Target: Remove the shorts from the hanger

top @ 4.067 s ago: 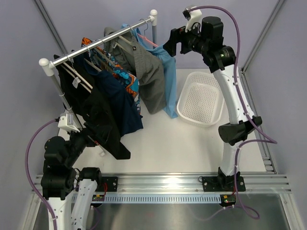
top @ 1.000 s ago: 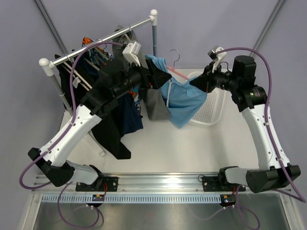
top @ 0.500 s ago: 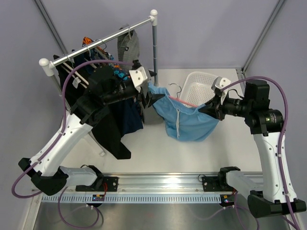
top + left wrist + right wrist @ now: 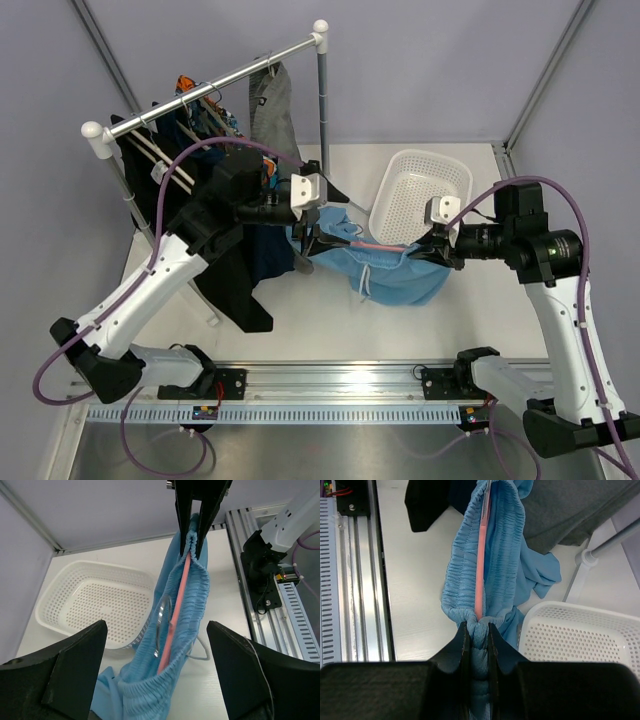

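Observation:
The light blue shorts sag onto the table in front of the basket, with the pink hanger still inside the waistband. My right gripper is shut on the right end of the waistband; the hanger bar runs away from it. My left gripper is at the other end, jaws wide open on either side of the waistband and hanger. The white drawstring dangles. The grey shorts hang on the rail.
The white basket stands just behind the blue shorts, and its rim shows in the left wrist view. The clothes rail with black and patterned clothes stands at the left, its post behind the left gripper.
Both arms have taken the blue shorts and hanger off the rail and lowered them toward the table. Over the last second they came down and nearer; the cloth now rests on the table.

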Action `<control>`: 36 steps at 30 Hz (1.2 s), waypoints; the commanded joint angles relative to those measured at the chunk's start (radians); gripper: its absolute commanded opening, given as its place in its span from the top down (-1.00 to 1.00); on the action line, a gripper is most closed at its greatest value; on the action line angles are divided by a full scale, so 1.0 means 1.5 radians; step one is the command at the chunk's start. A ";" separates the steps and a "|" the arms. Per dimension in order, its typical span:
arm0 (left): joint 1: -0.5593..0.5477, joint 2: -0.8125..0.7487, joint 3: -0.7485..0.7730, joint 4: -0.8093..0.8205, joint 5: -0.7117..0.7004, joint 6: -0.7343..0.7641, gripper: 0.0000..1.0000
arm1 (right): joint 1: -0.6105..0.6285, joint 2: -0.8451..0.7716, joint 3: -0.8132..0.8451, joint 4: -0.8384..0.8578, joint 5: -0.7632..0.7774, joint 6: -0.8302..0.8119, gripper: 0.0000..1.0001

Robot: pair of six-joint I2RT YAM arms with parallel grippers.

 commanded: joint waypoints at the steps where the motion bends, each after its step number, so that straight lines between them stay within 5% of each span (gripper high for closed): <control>1: -0.013 0.017 0.003 0.032 0.040 -0.024 -0.68 | 0.049 -0.019 -0.001 0.031 -0.016 -0.041 1.00; 23: -0.127 0.087 0.004 -0.129 -0.139 0.058 0.13 | 0.104 -0.001 0.002 0.062 0.015 -0.015 1.00; 32: -0.143 0.101 0.022 -0.153 -0.217 0.076 0.95 | 0.104 -0.002 -0.011 0.065 0.018 -0.010 1.00; 36: -0.143 0.091 0.026 -0.171 -0.234 0.088 1.00 | 0.103 0.001 -0.016 0.072 0.019 0.002 1.00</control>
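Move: The pink hanger's part near its hook lies roughly 9 cm below the open left gripper, about 4 cm to its right and 2 cm back. The blue shorts drape around it, their middle some 6 cm to the left gripper's right, straight across and 18 cm below. The white basket is about 18 cm right, 13 cm ahead and 34 cm below. From the right gripper, already holding the waistband, that hanger part is about 9 cm left, 1 cm ahead, nearly level. Bring the left gripper down about 10 cm onto the pink hanger beside its hook, first easing some 3 cm right and slightly back. Tip its fingers about 20 degrees further down and close them from wide open until they pinch the hanger. Keep the right grip shut on the waistband while that hand shifts slightly left and sinks a couple of centimetres. ##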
